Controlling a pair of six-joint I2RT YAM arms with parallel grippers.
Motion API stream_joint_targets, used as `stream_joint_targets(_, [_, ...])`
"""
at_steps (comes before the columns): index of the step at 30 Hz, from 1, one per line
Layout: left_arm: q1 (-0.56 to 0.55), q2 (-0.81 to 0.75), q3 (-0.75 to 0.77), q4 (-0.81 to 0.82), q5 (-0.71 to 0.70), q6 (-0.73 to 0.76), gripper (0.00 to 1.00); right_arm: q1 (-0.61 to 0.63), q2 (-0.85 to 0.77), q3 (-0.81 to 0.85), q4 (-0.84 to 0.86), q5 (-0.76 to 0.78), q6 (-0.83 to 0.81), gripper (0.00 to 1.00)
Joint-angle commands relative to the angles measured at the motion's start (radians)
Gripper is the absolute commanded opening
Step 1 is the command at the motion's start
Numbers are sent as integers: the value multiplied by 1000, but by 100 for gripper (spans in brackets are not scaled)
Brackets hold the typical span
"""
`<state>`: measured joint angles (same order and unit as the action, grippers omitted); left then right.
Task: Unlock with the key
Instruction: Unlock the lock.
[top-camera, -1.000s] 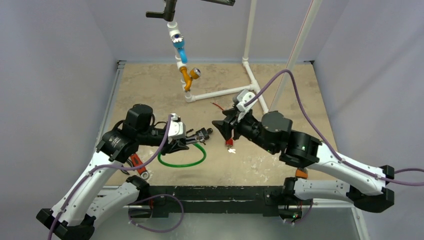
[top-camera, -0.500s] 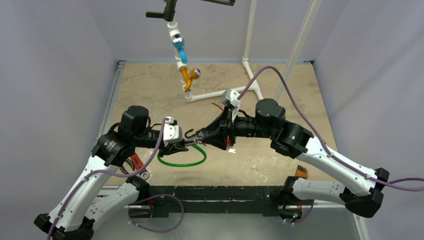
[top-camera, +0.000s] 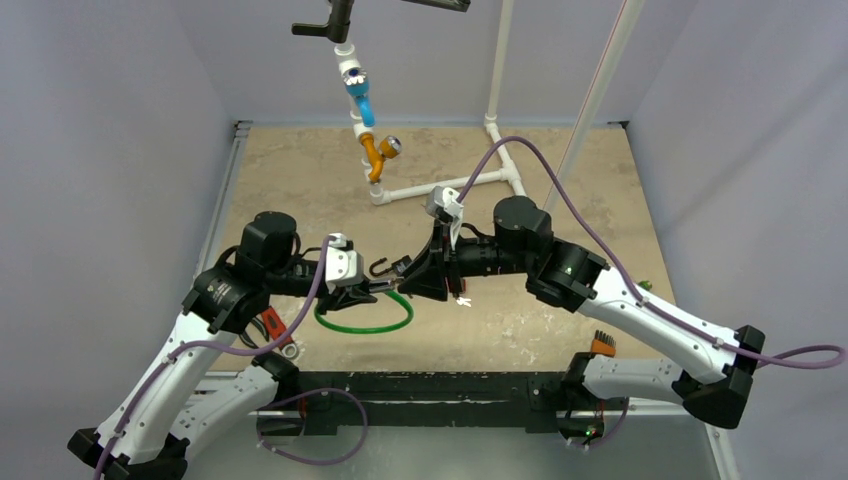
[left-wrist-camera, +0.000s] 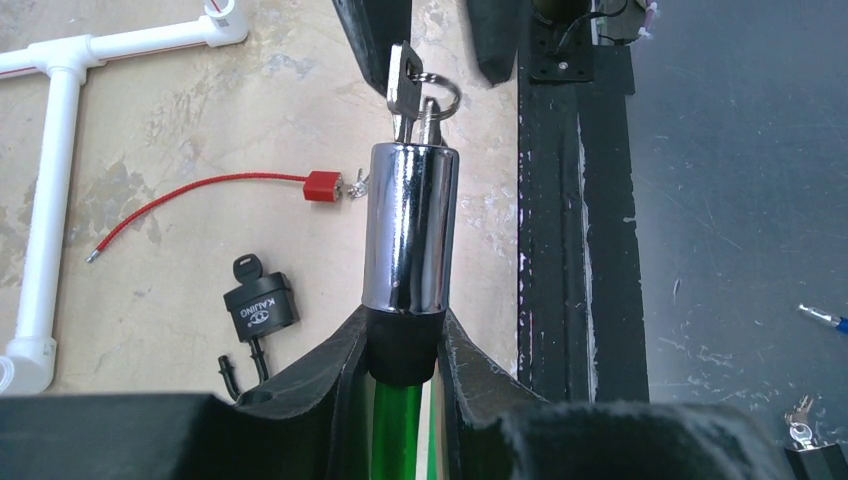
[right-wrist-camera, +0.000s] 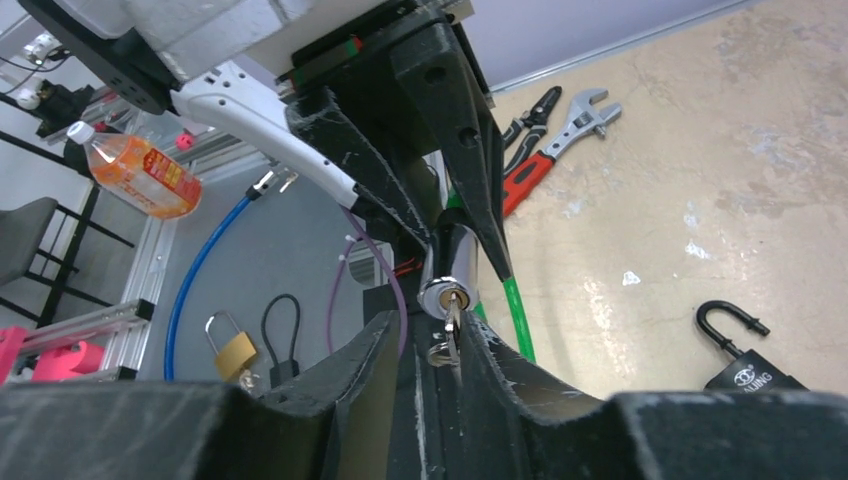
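My left gripper (left-wrist-camera: 405, 350) is shut on the black collar of a chrome cylinder lock (left-wrist-camera: 410, 225), whose green cable (left-wrist-camera: 395, 430) runs back between the jaws. A silver key (left-wrist-camera: 403, 80) on a small ring sticks out of the lock's far end. In the right wrist view the same key (right-wrist-camera: 452, 325) sits in the lock's keyhole (right-wrist-camera: 447, 290). My right gripper (right-wrist-camera: 430, 330) stands open around the key. The key lies close against one finger (right-wrist-camera: 480, 345), and a gap shows on the other side. From above, both grippers meet over the green loop (top-camera: 365, 325).
A black padlock (left-wrist-camera: 260, 305) and a small red cable lock (left-wrist-camera: 322, 186) lie on the table beside the lock. A white pipe frame (top-camera: 440, 185) with orange and blue valves (top-camera: 372, 150) stands at the back. Black pliers and a red-handled wrench (right-wrist-camera: 560, 130) lie near the left arm.
The right arm has swung left to the lock, bringing its fingers around the key, and its jaws have narrowed. The left gripper has drawn back slightly, still holding the lock.
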<state>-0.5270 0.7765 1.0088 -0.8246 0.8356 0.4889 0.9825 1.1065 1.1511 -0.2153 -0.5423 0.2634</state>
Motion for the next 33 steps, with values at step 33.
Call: stream_joint_targets(33, [-76,33,146,88,-312,388,0,-126,159,-90,321,-202,403,0])
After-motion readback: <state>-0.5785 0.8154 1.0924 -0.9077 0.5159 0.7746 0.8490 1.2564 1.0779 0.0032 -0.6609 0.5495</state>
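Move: The key already stands in the right-facing end of the chrome lock cylinder, about 7 cm right of the left hand, 1 cm ahead and 3 cm below. That hand holds the cylinder by its black collar. From the right hand the key is only about 1 cm ahead, 1 cm left and 1 cm down. On the table some 22 cm below the right hand, the black padlock lies about 7 cm ahead and the red lock 2 cm ahead and 12 cm right. The key's head is pinched as the right fingers, still partly open around it, shut while easing about 1 cm forward and down. Then both hands carry lock and key forward together, about 4 cm, drifting left; the right also sinks some 2.5 cm as the left tips the keyhole end down. Meanwhile they roll oppositely about the key's line, some 35 degrees between them: the right hand's top forward, the left's backward. ##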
